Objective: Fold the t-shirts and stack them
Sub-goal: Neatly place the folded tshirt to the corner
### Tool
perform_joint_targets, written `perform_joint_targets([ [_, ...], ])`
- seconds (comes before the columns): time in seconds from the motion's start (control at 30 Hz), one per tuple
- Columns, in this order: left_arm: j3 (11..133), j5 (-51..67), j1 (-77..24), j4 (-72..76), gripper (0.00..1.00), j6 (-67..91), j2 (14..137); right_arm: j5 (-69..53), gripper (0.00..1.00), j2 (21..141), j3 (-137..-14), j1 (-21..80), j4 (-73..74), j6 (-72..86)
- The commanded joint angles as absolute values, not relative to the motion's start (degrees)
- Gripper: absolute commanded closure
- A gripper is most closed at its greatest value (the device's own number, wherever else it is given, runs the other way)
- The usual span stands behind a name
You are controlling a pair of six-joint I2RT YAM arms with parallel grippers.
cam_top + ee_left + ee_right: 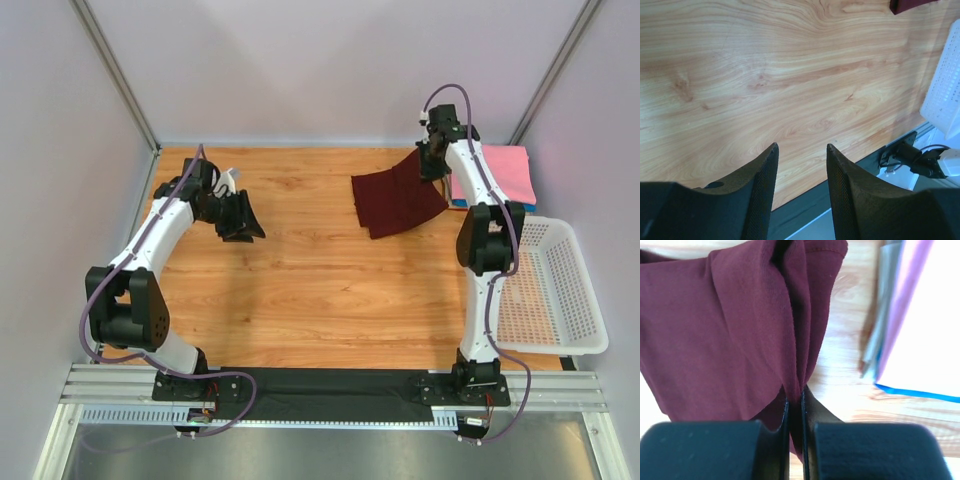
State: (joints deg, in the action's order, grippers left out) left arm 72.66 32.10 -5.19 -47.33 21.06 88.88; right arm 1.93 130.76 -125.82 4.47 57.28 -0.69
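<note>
A dark maroon t-shirt (pixel 397 196) lies folded at the back right of the wooden table, its right edge lifted. My right gripper (pixel 432 165) is shut on that lifted edge; in the right wrist view the maroon t-shirt (pixel 715 330) hangs pinched between the two fingers (pixel 810 435). To its right lies a stack of folded t-shirts (pixel 497 172), pink on top with a blue edge beneath, seen as a stack (pixel 925 330) in the right wrist view. My left gripper (pixel 243 218) stands open over bare wood at the back left, its fingers (pixel 760 185) holding nothing.
A white perforated plastic basket (pixel 553 290) sits on the table at its right edge, with its corner (pixel 946 90) showing in the left wrist view. A metal rail and a black strip (pixel 320 385) run along the near edge. Grey walls enclose the table.
</note>
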Motion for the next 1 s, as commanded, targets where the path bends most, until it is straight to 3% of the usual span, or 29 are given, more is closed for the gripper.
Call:
perform_joint_targets([
  [0.0,72.42,33.05,-4.66,-46.41,0.50,19.78,86.57,4.31,1.00,127.71,-129.46,2.46,58.71,-3.69],
  [0.47,72.25,33.84,-3.87,-46.41,0.50,19.69,86.92,6.59,1.00,129.64,-139.55,-3.77,60.82,-8.35],
  [0.83,71.54,35.51,-3.34,-45.88,0.50,20.13,86.92,-3.78,1.00,132.27,-153.53,-9.92,66.89,-7.47],
  [0.97,71.45,35.68,-3.25,-45.88,0.50,20.21,85.70,-4.21,1.00,129.03,-150.30,-14.13,63.82,-8.17],
])
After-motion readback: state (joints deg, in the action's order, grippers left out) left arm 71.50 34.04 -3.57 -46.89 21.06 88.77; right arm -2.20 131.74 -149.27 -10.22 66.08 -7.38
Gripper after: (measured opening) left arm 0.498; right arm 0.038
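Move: The right hand already pinches the folded maroon t-shirt by its edge, the shirt's middle about 7 cm left, 4 cm back and 7 cm below. The stack of folded shirts lies some 16 cm to this hand's right, about 3 cm ahead and 8 cm lower; the white basket is roughly 28 cm right and 27 cm back. From the left hand the stack is about 65 cm right and 17 cm ahead, 12 cm lower. The right hand, still pinching the maroon t-shirt, swings about 13 cm right and 12 cm up towards the stack. ##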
